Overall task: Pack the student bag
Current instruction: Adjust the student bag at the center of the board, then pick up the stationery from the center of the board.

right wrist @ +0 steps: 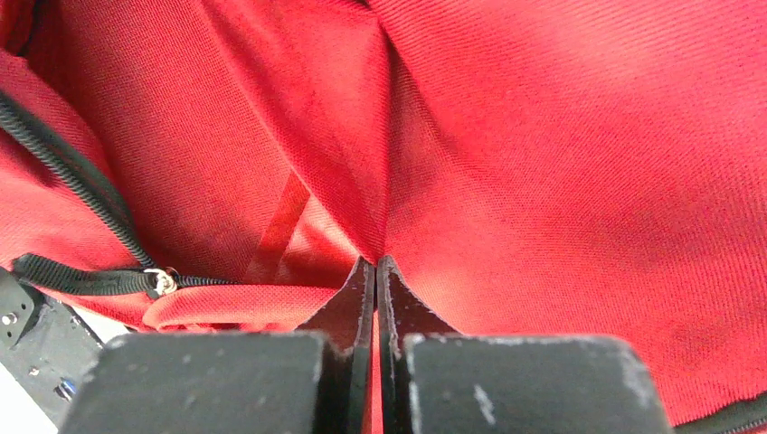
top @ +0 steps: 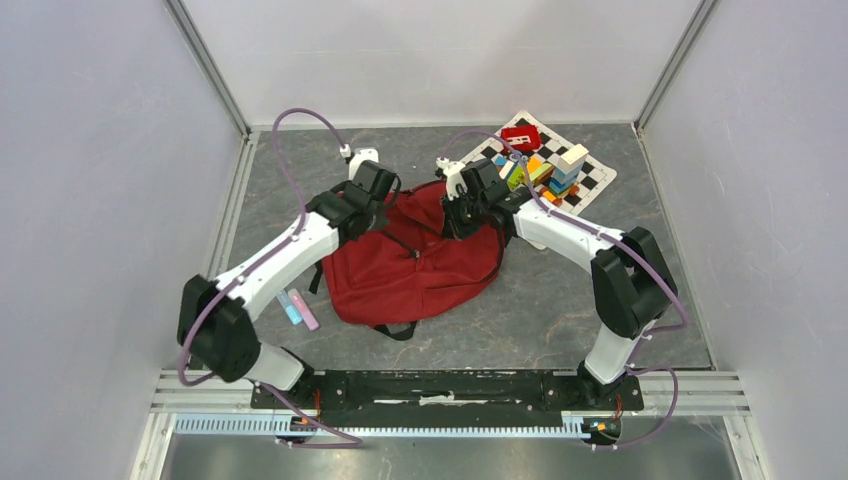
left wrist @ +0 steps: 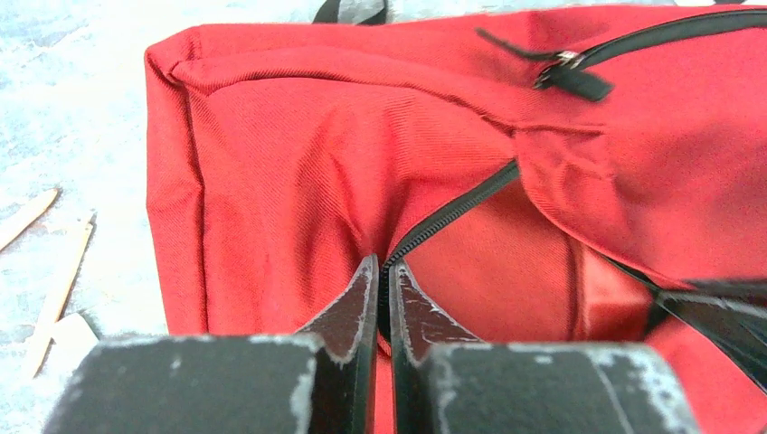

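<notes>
The student bag (top: 420, 270), a dark-red backpack, lies flat in the middle of the table between both arms. My left gripper (top: 383, 203) is at its upper left edge. In the left wrist view this gripper (left wrist: 384, 265) is shut on the bag (left wrist: 289, 172), pinching the black zipper (left wrist: 452, 210) and the fabric beside it. My right gripper (top: 462, 214) is at the bag's top right. The right wrist view shows that gripper (right wrist: 375, 262) shut on a fold of the bag's red fabric (right wrist: 561, 163). A zipper pull (left wrist: 572, 78) lies further along the bag.
A checkered mat (top: 600, 176) at the back right carries several colourful blocks (top: 555, 172) and a small red toy block (top: 520, 137). Two pens (top: 298, 308) lie left of the bag by the left arm. Wooden sticks (left wrist: 59, 289) lie on the table beside the bag.
</notes>
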You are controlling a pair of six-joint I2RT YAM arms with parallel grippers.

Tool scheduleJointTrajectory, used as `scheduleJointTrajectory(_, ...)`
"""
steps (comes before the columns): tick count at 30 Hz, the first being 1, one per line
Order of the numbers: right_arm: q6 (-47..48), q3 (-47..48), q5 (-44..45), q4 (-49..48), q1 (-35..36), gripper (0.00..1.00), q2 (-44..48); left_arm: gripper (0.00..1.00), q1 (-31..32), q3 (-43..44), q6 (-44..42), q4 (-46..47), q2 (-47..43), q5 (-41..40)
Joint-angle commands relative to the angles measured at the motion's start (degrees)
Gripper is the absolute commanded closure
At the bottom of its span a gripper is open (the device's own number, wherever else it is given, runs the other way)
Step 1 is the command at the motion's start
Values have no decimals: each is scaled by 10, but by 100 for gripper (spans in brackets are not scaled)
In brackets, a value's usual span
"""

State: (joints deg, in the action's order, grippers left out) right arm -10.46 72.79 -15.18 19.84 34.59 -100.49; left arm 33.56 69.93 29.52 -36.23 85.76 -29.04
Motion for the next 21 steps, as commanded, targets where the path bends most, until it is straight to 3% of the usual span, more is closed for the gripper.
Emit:
scheduleJointTrajectory(1, 10, -9, 28, 4, -15, 100, 25, 90, -18, 3, -59, -24, -71, 23)
scheduleJointTrajectory(4, 10, 0, 6, 1, -15, 100, 18, 91, -18, 10, -69, -39, -69, 96)
scheduleJointTrajectory(5, 10, 1, -1, -3, -15, 100, 18, 87, -19, 14, -71, -46, -69, 119)
scheduleJointTrajectory(6, 9, 2, -9, -9, -15, 100, 20, 75, -19, 20, -71, -55, -72, 142)
scheduleJointTrajectory(9, 8, 9, -22, -13, -15, 100, 20, 22, -20, 42, -53, -94, -89, 156)
scheduleJointTrajectory(11, 7, 12, -27, -14, -15, 95, 24, 4, -25, 51, -40, -117, -112, 147)
scheduleJointTrajectory(15, 13, 24, -37, -8, -15, 70, 29, 0, -81, 20, 8, -145, -167, 159)
scheduleJointTrajectory(21, 31, 37, -38, -4, -17, 45, 62, 0, -198, -98, 115, -194, -241, 165)
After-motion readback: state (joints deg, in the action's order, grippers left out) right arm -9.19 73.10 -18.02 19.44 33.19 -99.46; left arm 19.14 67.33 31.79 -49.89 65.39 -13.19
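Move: My left fingers are all but shut on the bag's black zip edge; the middle of the student bag lies about 6 cm to their right, 6 cm nearer me and 10 cm below. The bag's left edge is some 9 cm left and 5 cm back, the pink marker roughly 15 cm left and 15 cm back. From my right hand, pinching a fold of red cloth, the bag's middle is about 7 cm left, 4 cm back and 6 cm down. I let go of the zip edge with my left hand, lifting a little and drawing back as the fingers spread wide, then swing left over the bag towards its left edge, ending some 6 cm back, 7 cm left and 5 cm higher, its left side dipped about 15 degrees. My right hand stays almost in place and opens about halfway around its fold. ##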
